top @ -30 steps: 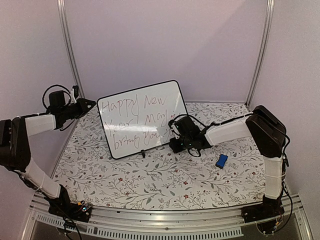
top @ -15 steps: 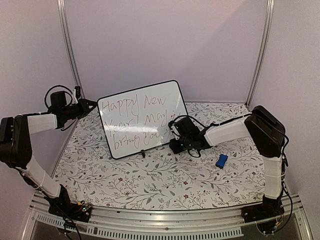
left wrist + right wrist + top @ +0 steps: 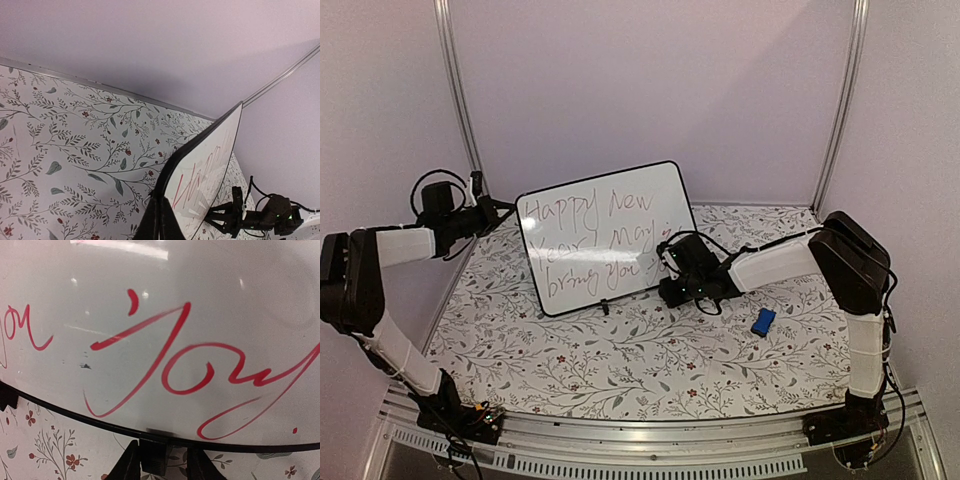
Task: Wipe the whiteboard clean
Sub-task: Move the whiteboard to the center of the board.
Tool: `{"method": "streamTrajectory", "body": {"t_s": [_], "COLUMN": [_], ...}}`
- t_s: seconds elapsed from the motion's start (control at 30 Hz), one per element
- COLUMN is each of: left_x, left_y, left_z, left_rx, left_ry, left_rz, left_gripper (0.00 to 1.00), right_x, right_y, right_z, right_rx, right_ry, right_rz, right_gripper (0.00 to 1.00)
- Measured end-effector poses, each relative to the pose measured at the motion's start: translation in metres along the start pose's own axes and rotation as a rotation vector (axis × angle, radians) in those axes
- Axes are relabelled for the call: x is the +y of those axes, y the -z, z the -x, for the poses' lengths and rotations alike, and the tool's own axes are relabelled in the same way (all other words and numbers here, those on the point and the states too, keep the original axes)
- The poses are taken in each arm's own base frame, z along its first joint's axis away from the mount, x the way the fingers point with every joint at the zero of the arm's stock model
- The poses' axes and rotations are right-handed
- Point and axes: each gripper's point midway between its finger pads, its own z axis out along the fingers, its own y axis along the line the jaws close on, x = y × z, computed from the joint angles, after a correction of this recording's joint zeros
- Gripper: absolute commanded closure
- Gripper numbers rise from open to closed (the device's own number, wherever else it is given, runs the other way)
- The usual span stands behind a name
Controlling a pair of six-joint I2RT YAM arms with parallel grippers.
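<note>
The whiteboard stands tilted back at mid-table, with red handwriting across its face. My left gripper is at its upper left corner. In the left wrist view the left gripper is shut, fingers pressed together with nothing between them, their tips against the black rim of the whiteboard. My right gripper is at the board's lower right. In the right wrist view the right gripper straddles a black foot under the whiteboard. One finger touches the foot, and a gap shows at the other.
A small blue eraser block lies on the floral table cover, in front of the right forearm. Pale walls and metal posts close in the back and sides.
The left gripper's jaws have closed at the board's upper left corner and its wrist has shifted slightly. The board and the right arm have not visibly moved.
</note>
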Motion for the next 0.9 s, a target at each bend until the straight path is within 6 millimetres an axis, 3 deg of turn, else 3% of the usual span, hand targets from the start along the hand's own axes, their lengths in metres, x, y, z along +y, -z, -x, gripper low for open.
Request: {"method": "streamTrajectory", "body": {"t_s": [0.33,0.57,0.77,0.9], "left_x": [-0.003,-0.015,-0.013,-0.028], "left_y": [-0.005,-0.013,-0.012,-0.001], "left_z": [-0.006,-0.019,-0.022,-0.013], "left_rx": [0.014,0.055,0.065,0.038], "left_ry": [0.000,-0.007,0.009,0.003], "left_rz": [-0.003,-0.037,-0.022,-0.030], "left_gripper": [1.00,1.00,0.83,0.65], "right_x": [0.000,0.000,0.000,0.000], "right_y": [0.001,0.001,0.001,0.001], "right_z": [0.001,0.001,0.001,0.001], "right_rx": [0.010,0.011,0.011,0.009], "right_ry": [0.002,-0.002,-0.004,-0.004], "right_rz": [-0.002,-0.003,-0.004,-0.007], "right_gripper": [0.69,0.70,0.70,0.67]}}
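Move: The whiteboard leans back, its upper-left corner right at the left hand's shut fingertips, about 1 cm to their right. Its middle lies some 20 cm to the left hand's right, about level ahead and 10 cm below. The right hand has the board's right foot between its fingers; from there the board's middle is about 13 cm left, 7 cm ahead and 9 cm above, and the left foot some 14 cm left and 5 cm back. Fingers shut against the whiteboard's upper-left corner, the left hand pushes right about 2.5 cm, sinking slightly, then stops, eases back about 1 cm and rises 2 cm as its fingers open to a quarter; whether it still touches can't be seen. The right hand stays in place, keeping its hold on the right foot at the lower edge. ##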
